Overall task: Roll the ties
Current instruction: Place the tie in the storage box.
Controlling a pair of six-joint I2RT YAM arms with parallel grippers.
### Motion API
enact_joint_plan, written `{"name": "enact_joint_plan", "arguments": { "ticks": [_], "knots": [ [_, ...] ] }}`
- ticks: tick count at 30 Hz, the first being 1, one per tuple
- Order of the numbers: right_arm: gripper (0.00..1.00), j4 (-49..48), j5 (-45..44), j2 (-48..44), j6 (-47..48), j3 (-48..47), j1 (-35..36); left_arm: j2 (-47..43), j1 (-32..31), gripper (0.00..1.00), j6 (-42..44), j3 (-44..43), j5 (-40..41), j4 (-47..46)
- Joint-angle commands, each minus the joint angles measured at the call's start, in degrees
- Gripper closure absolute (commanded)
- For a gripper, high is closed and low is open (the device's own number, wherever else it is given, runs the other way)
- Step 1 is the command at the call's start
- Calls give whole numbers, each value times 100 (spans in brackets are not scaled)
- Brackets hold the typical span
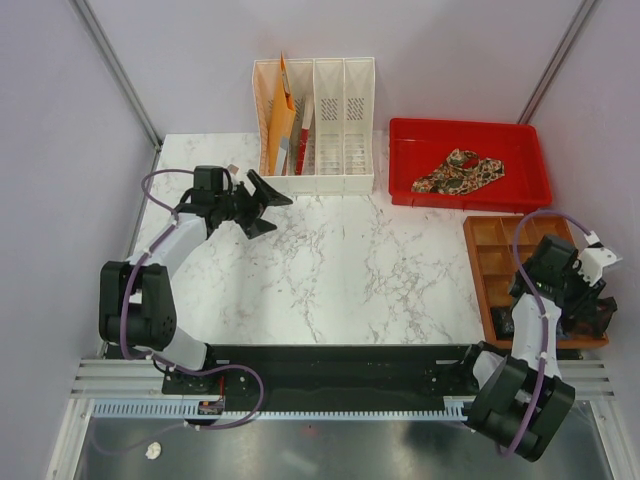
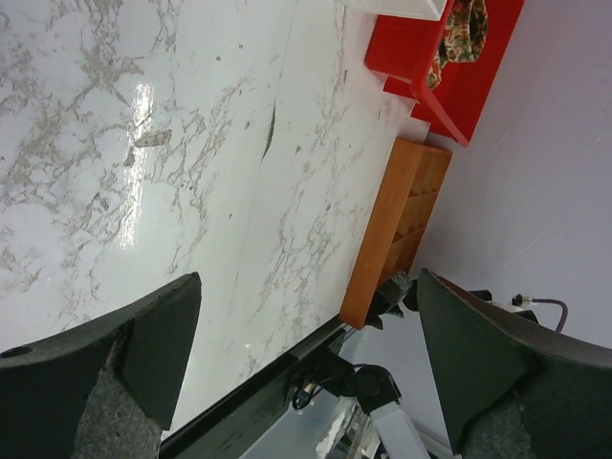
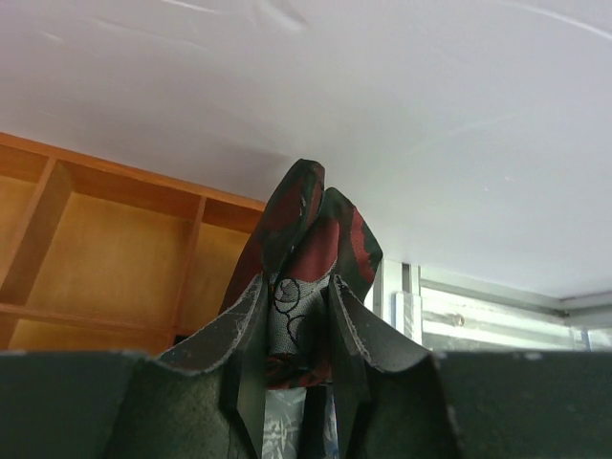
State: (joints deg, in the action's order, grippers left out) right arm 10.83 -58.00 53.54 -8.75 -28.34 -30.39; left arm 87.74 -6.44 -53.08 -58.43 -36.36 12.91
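My right gripper (image 3: 296, 311) is shut on a rolled tie (image 3: 320, 225), dark maroon and black with a grey patterned lining, which stands up between the fingers. In the top view this gripper (image 1: 590, 312) hangs over the near right end of the wooden compartment box (image 1: 497, 262). A tan-and-brown paisley tie (image 1: 458, 172) lies crumpled in the red tray (image 1: 410, 140) and shows in the left wrist view as well (image 2: 466, 27). My left gripper (image 1: 262, 203) is open and holds nothing, above the far left of the marble table (image 1: 340, 270), in front of the file rack.
A white file rack (image 1: 340, 130) with orange folders (image 1: 280, 120) stands at the back centre. The red tray (image 2: 411, 53) sits right of it, with the wooden box (image 2: 387, 229) nearer. A dark object (image 1: 505, 325) lies in the box's near left compartment. Walls close both sides.
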Motion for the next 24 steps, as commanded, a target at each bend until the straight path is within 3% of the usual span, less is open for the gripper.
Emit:
{"name": "enact_joint_plan", "arguments": {
  "ticks": [1,6,9,19,24],
  "knots": [
    [100,-967,148,288,769,100,-229,137,46,0,-141,-221,-179,-209],
    [100,-1897,1087,-18,1603,539,-406,173,46,0,-141,-274,-187,-262],
    [100,-1954,1440,-177,1247,488,-371,173,55,0,-115,-239,-187,-254],
    [100,-1549,228,708,-64,-470,532,322,64,0,-106,-318,-205,-254],
    [100,-2197,149,1289,-381,-682,728,419,55,0,69,-449,-214,-87]
  ]
}}
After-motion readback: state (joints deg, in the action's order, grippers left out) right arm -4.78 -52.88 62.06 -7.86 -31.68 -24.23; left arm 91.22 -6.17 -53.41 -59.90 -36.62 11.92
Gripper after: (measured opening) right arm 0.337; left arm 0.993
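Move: The rolled tie is already in the right gripper. The storage box, where it is to go, has its middle about 11 cm ahead of that hand, 8 cm left and 12 cm below. Near the box's back edge lie a grey packet, 3 cm ahead and 6 cm left of the hand, and a black packet, 3 cm ahead and 14 cm left. From the left gripper the box's middle is about 13 cm back and 53 cm right. Keep the right gripper shut on the rolled tie. Dip it about 2 cm, easing slightly right, then carry it some 8 cm forward and back up about 3 cm along the storage box's right-hand side, away from the back edge. Swing the fingers roughly 10 degrees counter-clockwise and roll the wrist on the way. ##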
